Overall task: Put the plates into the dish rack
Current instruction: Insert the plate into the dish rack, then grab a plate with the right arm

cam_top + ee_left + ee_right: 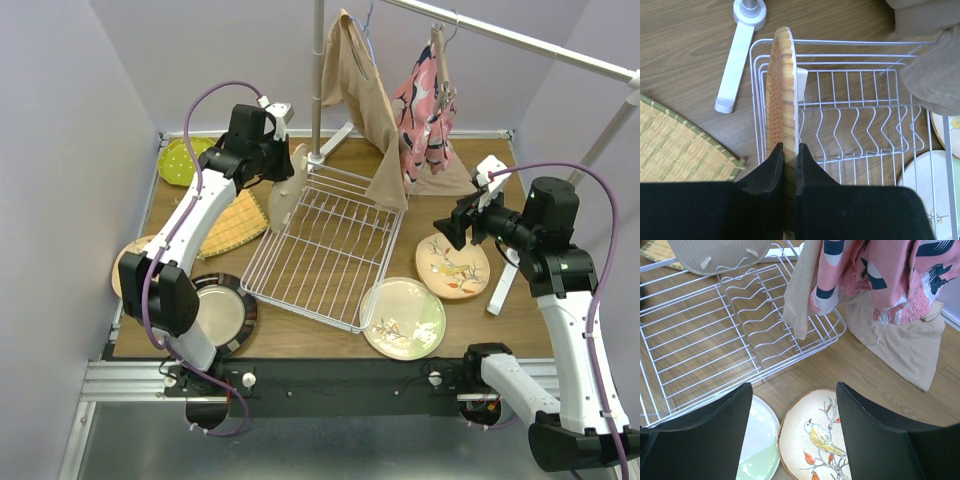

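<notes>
The white wire dish rack [330,245] lies in the middle of the table. My left gripper [279,165] is shut on the rim of a cream plate [285,198], held on edge at the rack's far left corner. From the left wrist, that plate's ridged rim [782,85] runs up from between the fingertips of the left gripper [788,147] over the rack [855,115]. My right gripper [452,228] hangs open above a tan bird plate [453,266]. In its own view the right gripper [794,386] frames the bird plate [822,440] and a pale-green plate [760,445].
The pale-green floral plate [403,318] lies at the front, a dark-rimmed silvery plate [222,312] front left, and a lime dotted plate [180,160] back left. A woven mat [235,222] lies left of the rack. A clothes rail stand [319,80] with hanging garments [425,105] overhangs the rack's far right corner.
</notes>
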Motion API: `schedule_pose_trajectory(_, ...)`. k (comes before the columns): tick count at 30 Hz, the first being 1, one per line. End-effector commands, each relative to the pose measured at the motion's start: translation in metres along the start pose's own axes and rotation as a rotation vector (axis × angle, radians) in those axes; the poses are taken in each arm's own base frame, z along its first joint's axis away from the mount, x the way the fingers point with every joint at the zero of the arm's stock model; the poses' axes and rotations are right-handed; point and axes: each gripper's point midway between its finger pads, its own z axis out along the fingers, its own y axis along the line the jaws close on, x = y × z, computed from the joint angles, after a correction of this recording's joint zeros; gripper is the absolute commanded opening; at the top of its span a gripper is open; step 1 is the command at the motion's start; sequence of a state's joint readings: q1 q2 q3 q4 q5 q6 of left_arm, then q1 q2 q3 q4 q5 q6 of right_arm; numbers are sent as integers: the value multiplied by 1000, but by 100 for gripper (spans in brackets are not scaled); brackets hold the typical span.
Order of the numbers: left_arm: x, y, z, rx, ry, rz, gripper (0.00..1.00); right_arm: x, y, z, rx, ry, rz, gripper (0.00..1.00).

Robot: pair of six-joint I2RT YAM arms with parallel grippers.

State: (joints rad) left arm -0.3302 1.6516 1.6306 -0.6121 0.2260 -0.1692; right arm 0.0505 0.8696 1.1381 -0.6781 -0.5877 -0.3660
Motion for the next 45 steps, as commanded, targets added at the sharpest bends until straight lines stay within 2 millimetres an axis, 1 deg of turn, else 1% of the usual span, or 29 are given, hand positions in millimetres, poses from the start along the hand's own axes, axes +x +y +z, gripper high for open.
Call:
schedule_pose_trajectory(1, -9, 2, 6, 23, -45, -35, 0, 3, -4, 0, 23, -1, 10, 76)
schedule_pose_trajectory(6, 1, 4, 9, 21, -31, -46, 0, 3, -4, 0, 29, 0, 9, 76)
schedule_pose_trajectory(8, 5, 5, 10, 26, -26, -51, 2, 4, -4, 0, 29, 1, 11, 76)
schedule_pose_trajectory(14, 12, 4, 11, 35, -20, -61, 17, 4, -4, 1, 24, 0, 11, 76)
schedule_pose_trajectory(15, 12, 4, 10, 34, -25, -60, 21, 4, -4, 1, 24, 1, 14, 76)
schedule_pose_trajectory(17, 12, 5, 9, 31, -28, -59, 27, 4, -3, 1, 21, -1, 12, 76)
schedule_pose_trajectory(18, 9, 4, 7, 31, -37, -57, 34, 4, -3, 1, 23, -1, 13, 76)
schedule_pose_trajectory(20, 4, 4, 4, 28, -53, -51, 41, 4, -3, 1, 21, 0, 14, 76)
schedule_pose_trajectory(21, 0, 3, 1, 29, -65, -47, 46, 5, -3, 1, 20, -1, 14, 76)
schedule_pose_trajectory(23, -7, 1, -5, 27, -84, -37, 50, 3, -3, 1, 21, -4, 11, 76)
schedule_pose_trajectory(24, -10, 1, -8, 26, -91, -34, 54, 4, -3, 1, 20, -3, 12, 76)
schedule_pose_trajectory(26, -17, -1, -13, 26, -106, -29, 56, 4, -3, 1, 20, -2, 11, 76)
schedule_pose_trajectory(27, -20, -3, -18, 29, -114, -22, 60, 3, -3, 1, 19, -4, 8, 76)
schedule_pose_trajectory(29, -26, -4, -23, 28, -128, -20, 60, 2, -3, 0, 20, -7, 9, 76)
schedule_pose_trajectory(30, -28, -5, -27, 24, -135, -16, 64, 4, -2, 1, 19, -4, 11, 76)
schedule_pose_trajectory(33, -36, -5, -38, 8, -157, -6, 65, 3, -2, 0, 18, -6, 10, 76)
schedule_pose_trajectory(38, -43, 0, -50, -34, -178, 14, 65, 3, -1, 1, 12, -6, 11, 76)
schedule_pose_trajectory(41, -53, 2, -65, -65, -222, 44, 65, 5, -1, 1, 10, -3, 14, 76)
schedule_pose_trajectory(42, -59, 2, -75, -75, -250, 54, 65, 5, -1, 1, 13, -1, 16, 76)
schedule_pose_trajectory(44, -67, 3, -86, -96, -283, 71, 65, 7, -1, 1, 12, 1, 21, 76)
schedule_pose_trajectory(45, -72, 1, -95, -97, -306, 86, 65, 7, 0, 1, 12, 2, 22, 76)
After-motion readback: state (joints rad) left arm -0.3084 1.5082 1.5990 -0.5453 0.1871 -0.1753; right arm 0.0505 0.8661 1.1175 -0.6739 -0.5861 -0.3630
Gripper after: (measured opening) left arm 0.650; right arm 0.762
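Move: The left hand still grips the cream plate upright by its top rim. The slot at the dish rack's left end lies almost straight below that hand, some 11 cm down and 1 cm ahead. The rack's middle is about 8 cm to the right and 8 cm back; the pole foot stands roughly 18 cm ahead and 6 cm right; the yellow mat lies about 20 cm left and 2 cm back. From the right hand the slot is some 38 cm left, 16 cm ahead and 17 cm down. Straight down first, the left hand lowers the held plate about 3 cm into the slot at the rack's left end, then spreads its fingers well open to let go of the rim. It then rises some 9 cm clear of the plate, easing a little back and left late in the climb as the fingers tip upward by roughly 10 degrees. ##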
